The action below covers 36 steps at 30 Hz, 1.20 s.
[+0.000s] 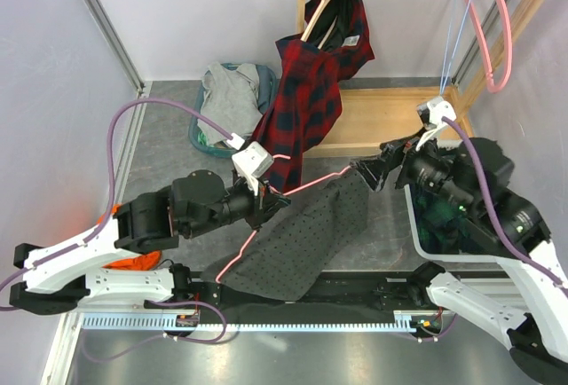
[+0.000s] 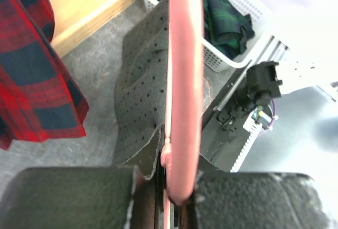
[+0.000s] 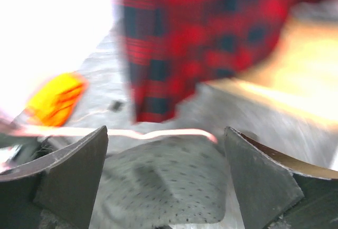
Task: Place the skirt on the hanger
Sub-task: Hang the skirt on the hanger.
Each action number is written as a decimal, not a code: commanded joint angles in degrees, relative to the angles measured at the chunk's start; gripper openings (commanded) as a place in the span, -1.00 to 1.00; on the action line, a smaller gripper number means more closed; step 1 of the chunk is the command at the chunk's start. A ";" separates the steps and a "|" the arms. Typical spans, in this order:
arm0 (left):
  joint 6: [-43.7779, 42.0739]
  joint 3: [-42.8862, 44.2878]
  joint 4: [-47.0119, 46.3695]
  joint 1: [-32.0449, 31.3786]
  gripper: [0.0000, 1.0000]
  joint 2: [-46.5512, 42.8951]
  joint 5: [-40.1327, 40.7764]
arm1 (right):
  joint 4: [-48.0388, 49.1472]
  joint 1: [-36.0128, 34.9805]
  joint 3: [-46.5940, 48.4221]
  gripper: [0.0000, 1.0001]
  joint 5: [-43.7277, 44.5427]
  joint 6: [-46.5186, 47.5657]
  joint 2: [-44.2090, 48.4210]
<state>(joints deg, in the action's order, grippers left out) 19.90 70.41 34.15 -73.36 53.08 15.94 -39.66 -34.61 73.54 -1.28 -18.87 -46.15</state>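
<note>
A thin pink hanger [image 1: 311, 181] is held above the table, and my left gripper [image 1: 266, 200] is shut on it near its middle. The skirt [image 1: 311, 234], dark grey with small black dots, drapes from the hanger down toward the near rail. In the left wrist view the hanger [image 2: 182, 81] runs up from between my fingers, with the skirt [image 2: 140, 97] beside and behind it. My right gripper [image 1: 373, 172] stands open at the hanger's right end. Its wrist view is blurred, showing the skirt [image 3: 163, 181] and hanger [image 3: 158, 133] between the spread fingers, touching neither.
A red plaid shirt [image 1: 311, 74] hangs on a wooden rack [image 1: 382, 119], and a second pink hanger [image 1: 493, 30] hangs at its right. A teal basket of grey clothes [image 1: 231, 101] sits at the back left. A white basket [image 1: 415, 225] stands under the right arm, and an orange item [image 1: 133, 265] lies near the left arm.
</note>
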 commanded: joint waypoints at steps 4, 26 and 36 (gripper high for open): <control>-7.77 10.88 3.73 -0.11 -0.97 3.69 -10.05 | 0.20 -0.45 6.18 0.82 -26.74 15.43 -7.28; -8.91 11.94 5.84 -0.20 -0.97 5.19 -20.42 | 3.80 -11.53 -0.76 0.72 -39.76 24.85 -11.68; -8.65 12.38 4.08 -0.20 -0.97 4.58 -23.85 | 6.00 -11.80 -3.49 0.14 -37.31 22.66 -11.59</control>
<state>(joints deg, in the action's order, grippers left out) 12.58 79.66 44.29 -73.30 59.83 -3.14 -36.84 -46.44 71.35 -40.29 4.23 -58.17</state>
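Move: The pink hanger, with the dark dotted skirt hanging from it, is already held near its neck by the left hand, so its middle is practically at that hand; the skirt's middle lies about 12 cm below, 7 cm right and 3 cm back. From the right hand, the hanger's middle is some 20 cm left, 5 cm back and 4 cm lower. The hung red plaid skirt is about 22 cm ahead of the right hand, 12 cm left and 5 cm lower. The right hand, wide open, sweeps about 12 cm left and 9 cm back to the held hanger, rising a little before sinking to end some 5 cm lower, while it swings counter-clockwise by about 55 degrees; its fingers come astride the hanger's right arm beside the left gripper and at the end start closing, still well open. Meanwhile the left hand keeps its grip on the hanger and draws it back about 5 cm and slightly right, turning it some 20 degrees clockwise to present that arm. ##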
